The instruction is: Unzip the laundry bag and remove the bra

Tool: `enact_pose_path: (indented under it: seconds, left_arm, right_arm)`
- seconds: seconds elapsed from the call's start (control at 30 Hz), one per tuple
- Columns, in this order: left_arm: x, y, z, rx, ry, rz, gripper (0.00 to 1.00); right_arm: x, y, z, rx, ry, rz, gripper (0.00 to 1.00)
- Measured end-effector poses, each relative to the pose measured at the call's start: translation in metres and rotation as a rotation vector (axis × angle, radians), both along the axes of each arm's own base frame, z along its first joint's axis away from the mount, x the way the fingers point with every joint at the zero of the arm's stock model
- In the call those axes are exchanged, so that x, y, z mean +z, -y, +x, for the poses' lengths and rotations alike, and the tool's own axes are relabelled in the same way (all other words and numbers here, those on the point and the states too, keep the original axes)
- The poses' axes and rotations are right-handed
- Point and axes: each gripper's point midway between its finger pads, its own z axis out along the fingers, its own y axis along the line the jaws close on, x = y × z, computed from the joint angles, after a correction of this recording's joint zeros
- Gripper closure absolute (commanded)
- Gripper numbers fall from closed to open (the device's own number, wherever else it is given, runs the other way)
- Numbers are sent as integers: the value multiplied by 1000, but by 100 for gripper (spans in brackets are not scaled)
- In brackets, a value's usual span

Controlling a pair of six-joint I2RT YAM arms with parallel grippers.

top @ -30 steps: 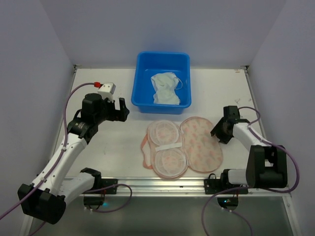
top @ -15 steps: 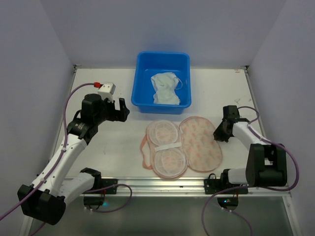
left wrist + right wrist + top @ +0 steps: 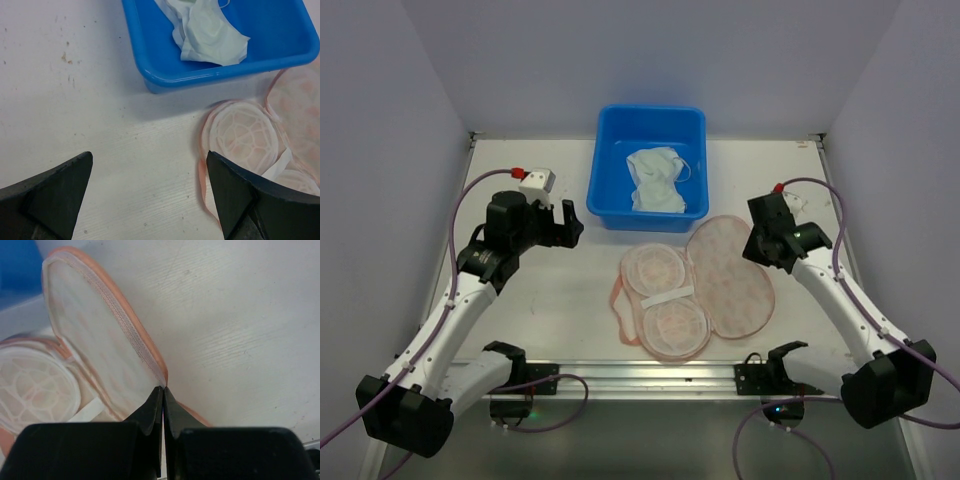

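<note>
The laundry bag (image 3: 732, 285) lies opened out at the table's middle, its cream orange-printed half on the right and two round mesh cups (image 3: 666, 298) on the left. My right gripper (image 3: 755, 253) is shut on that half's pink edging (image 3: 150, 352), at the bag's (image 3: 95, 340) right side, and holds the edge well off the table. The pale bra (image 3: 657, 178) lies crumpled inside the blue tub (image 3: 605, 130). My left gripper (image 3: 567, 224) hangs open over bare table left of the bag (image 3: 245, 132), nothing between its fingers. The left wrist view also shows the bra (image 3: 210, 30).
The blue tub (image 3: 200, 80) stands at the back centre, just beyond the bag. Grey walls close in the table on the left, right and back. A metal rail with both arm bases runs along the near edge (image 3: 640, 375).
My right gripper has shut on the bag's right edge and risen toward the back, lifting that edge. The bag has shifted slightly right. The left arm has not moved.
</note>
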Motion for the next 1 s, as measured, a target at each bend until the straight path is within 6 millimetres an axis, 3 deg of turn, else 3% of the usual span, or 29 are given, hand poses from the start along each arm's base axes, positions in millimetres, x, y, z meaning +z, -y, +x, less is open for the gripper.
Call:
enact_pose_path:
  seconds: [0.2, 0.53, 0.73, 1.0]
  left_arm:
    - [-1, 0, 0, -2, -2, -1, 0]
    - [-3, 1, 0, -3, -7, 0, 0]
    - [-4, 1, -1, -4, -10, 1, 0]
    - [-7, 0, -2, -4, -17, 3, 0]
  right_arm:
    - [27, -31, -18, 132, -3, -28, 100]
    - [52, -106, -43, 372, -2, 40, 100]
    - [52, -159, -58, 517, -41, 96, 100]
    - [35, -221, -66, 630, -100, 172, 100]
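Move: The laundry bag's flap edge is already in the right fingers, some 13 cm above the table. The mesh body it is being carried to has its middle about 20 cm to that hand's left, 7 cm back and 13 cm below. The peach strap lies about 11 cm left of the body's middle and 3 cm nearer the base. The blue bin's middle is some 28 cm ahead and 24 cm left of the right hand. From the left hand, the bag body is about 20 cm right, 15 cm back and 18 cm down. The laundry bag's flap, still pinched by its rim in the shut right fingers, is swept leftward in an arc over the mesh body, some 22 cm left and about 7 cm back towards the base. The right hand climbs around 5 cm at first, then begins to sink, while the wrist turns counter-clockwise by roughly 35 degrees. ##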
